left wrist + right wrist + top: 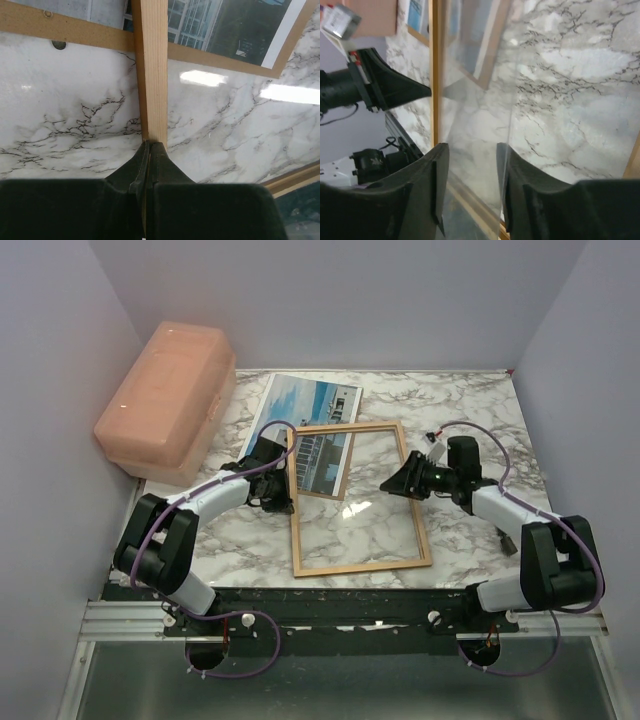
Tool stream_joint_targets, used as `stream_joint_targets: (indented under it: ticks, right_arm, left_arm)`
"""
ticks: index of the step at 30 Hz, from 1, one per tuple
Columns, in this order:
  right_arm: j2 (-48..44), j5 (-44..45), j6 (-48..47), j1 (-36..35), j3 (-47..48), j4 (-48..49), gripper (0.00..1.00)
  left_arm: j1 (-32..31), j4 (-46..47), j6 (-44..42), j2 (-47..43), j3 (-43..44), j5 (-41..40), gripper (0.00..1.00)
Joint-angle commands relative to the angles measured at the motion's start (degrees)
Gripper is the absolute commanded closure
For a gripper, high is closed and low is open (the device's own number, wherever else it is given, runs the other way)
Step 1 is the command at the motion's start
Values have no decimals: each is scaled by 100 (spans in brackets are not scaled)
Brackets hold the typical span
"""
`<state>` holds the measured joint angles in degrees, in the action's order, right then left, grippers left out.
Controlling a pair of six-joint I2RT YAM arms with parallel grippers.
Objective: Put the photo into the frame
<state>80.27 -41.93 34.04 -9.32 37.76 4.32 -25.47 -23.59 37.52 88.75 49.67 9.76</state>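
The frame, thin orange-brown wood with a clear pane, lies mid-table. The photo of a white building under blue sky lies at the back on a brown backing board, its near part under the frame's far-left corner. My left gripper rests shut on the frame's left rail; in the left wrist view the fingertips press on top of the rail, with the photo beyond. My right gripper hovers over the frame's right side, open, with the pane's edge between its fingers.
A pink plastic box stands at the back left against the wall. Grey walls close in the marble table on three sides. A black rail with both arm bases runs along the near edge.
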Motion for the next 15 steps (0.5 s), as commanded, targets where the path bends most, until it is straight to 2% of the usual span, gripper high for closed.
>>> stream_joint_targets:
  ticks: [1, 7, 15]
  right_arm:
    - [87, 238, -163, -127, -26, -664, 43]
    - [228, 474, -263, -131, 144, -989, 27]
    - [400, 359, -226, -131, 139, -845, 20]
  left_arm:
    - [-115, -315, -199, 488, -308, -306, 100]
    - [-115, -321, -195, 489, -300, -308, 100]
    - [-124, -330, -201, 502, -290, -323, 100]
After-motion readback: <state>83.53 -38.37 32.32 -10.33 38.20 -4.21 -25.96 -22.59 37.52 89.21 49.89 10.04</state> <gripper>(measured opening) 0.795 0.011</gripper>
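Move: The right fingers, already partly open, straddle the raised right edge of the clear sheet; the frame's right rail lies about 8 cm to the right, level fore and aft and some 8 cm below. The sheet's middle is roughly 9 cm left and 4 cm below, the photo's about 15 cm ahead, 17 cm left and 9 cm below. The left hand holds the left rail at its fingertips; the right rail is about 26 cm to its right, 1 cm ahead. Spread the right fingers on from half open to wide, freeing the clear sheet's edge, while sinking about 4 cm towards the frame, drawing back some 2 cm and tipping the fingers roughly 10 degrees steeper. Keep the left gripper pinched on the left rail, letting it ease only about half a centimetre to the right. ##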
